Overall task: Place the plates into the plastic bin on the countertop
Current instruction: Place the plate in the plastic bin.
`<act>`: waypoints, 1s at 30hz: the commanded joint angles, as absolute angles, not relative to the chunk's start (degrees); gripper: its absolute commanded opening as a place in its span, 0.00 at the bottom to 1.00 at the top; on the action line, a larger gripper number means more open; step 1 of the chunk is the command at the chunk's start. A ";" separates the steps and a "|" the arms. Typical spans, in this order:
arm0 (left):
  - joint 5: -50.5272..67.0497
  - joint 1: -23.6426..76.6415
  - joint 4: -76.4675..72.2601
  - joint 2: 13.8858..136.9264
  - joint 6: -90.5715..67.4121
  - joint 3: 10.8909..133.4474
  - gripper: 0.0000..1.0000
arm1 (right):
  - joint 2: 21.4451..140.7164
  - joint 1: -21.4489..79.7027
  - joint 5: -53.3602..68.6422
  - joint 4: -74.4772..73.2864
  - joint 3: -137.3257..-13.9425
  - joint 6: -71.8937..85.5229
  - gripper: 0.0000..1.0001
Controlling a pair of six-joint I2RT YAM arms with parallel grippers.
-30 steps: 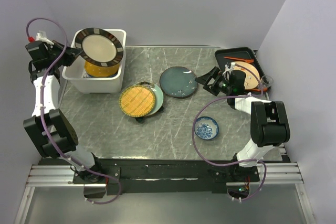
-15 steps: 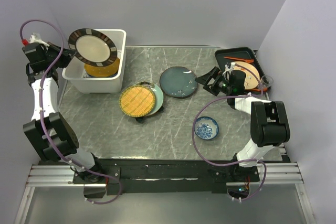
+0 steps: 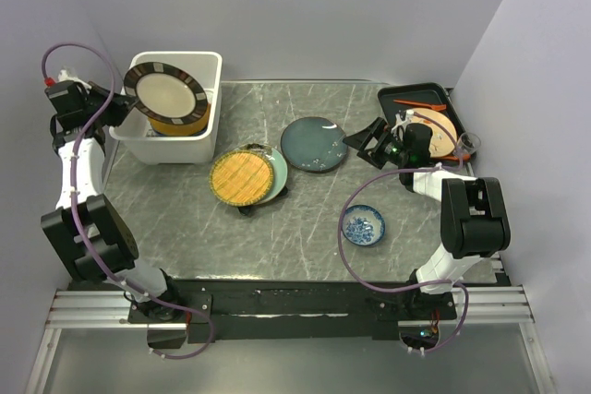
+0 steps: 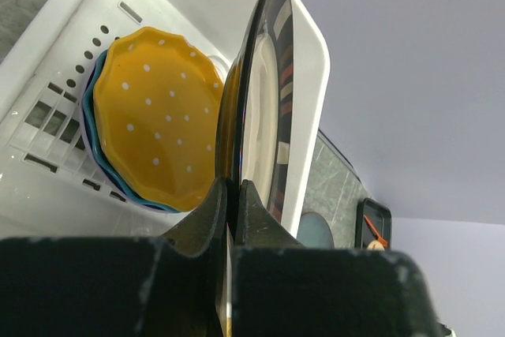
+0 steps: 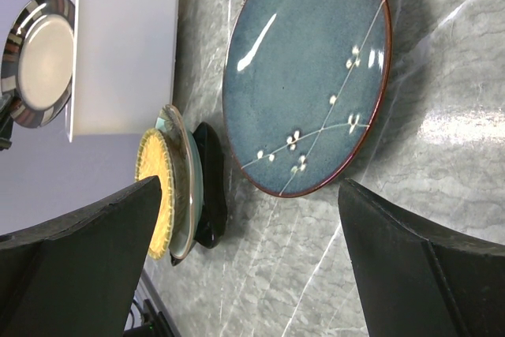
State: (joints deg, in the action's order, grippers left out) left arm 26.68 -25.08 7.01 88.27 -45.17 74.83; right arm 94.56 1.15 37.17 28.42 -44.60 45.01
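Note:
My left gripper point(image 3: 120, 106) point(image 4: 233, 189) is shut on the near rim of a plate with a dark brown striped border and cream centre point(image 3: 166, 96) point(image 4: 264, 100). It holds that plate tilted above the white plastic bin point(image 3: 175, 149) point(image 4: 314, 53). Inside the bin lies an orange dotted plate point(image 3: 173, 123) point(image 4: 158, 124) on a teal one point(image 4: 89, 128). On the grey countertop point(image 3: 305, 228) lie a grey-blue plate point(image 3: 314, 143) point(image 5: 308, 76) and a yellow woven plate point(image 3: 242, 176) point(image 5: 154, 191), stacked on a pale green one point(image 3: 276, 178) point(image 5: 190, 187). My right gripper point(image 3: 367, 138) point(image 5: 251, 187) stands open just right of the grey-blue plate, holding nothing.
A small blue-and-white dish point(image 3: 363, 225) sits near the right arm. At the back right, a black tray point(image 3: 416, 97) and a tan plate with orange marks point(image 3: 440, 132) lie behind the right wrist. A dark plate point(image 5: 211, 187) lies under the stack. Walls close in on three sides.
The left arm has drawn the brown-rimmed plate a little left and lowered it towards the bin, tilting it more. The right arm has not moved.

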 commanded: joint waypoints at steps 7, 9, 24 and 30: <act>26.37 -25.05 3.16 89.56 -45.01 79.10 0.01 | 94.75 1.41 37.88 29.53 -45.26 43.86 1.00; 25.75 -25.05 3.69 90.09 -44.74 79.19 0.01 | 94.75 1.41 37.88 29.53 -45.35 43.86 1.00; 25.23 -22.85 9.14 97.12 -41.58 84.11 0.01 | 95.18 1.49 37.71 28.48 -45.79 43.59 1.00; 23.47 -22.67 12.91 99.05 -40.43 86.31 0.01 | 95.45 1.49 37.62 28.30 -45.97 43.33 1.00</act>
State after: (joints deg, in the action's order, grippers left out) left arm 22.50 -22.85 15.62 99.90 -41.12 81.43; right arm 95.07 1.17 37.15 27.77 -44.62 44.45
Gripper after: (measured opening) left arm 0.036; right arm 0.998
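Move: The left hand already grips the brown-rimmed plate by its edge, above the bin's left side. The yellow plate topping the stack in the bin lies about 8 cm to this hand's right, some 1 cm back and 16 cm below. The bin's middle is about 9 cm right and 1 cm ahead, and the pie roughly 21 cm right and 17 cm back. From the idle right hand the yellow plate is about 42 cm left and 6 cm ahead. Lower the left gripper about 7.5 cm, taking the brown-rimmed plate down inside the bin towards the yellow plate. Tip the fingers some 13 degrees further down on the way, ease forward about 2.5 cm as the descent slows, and keep the plate's edge pinched throughout. ##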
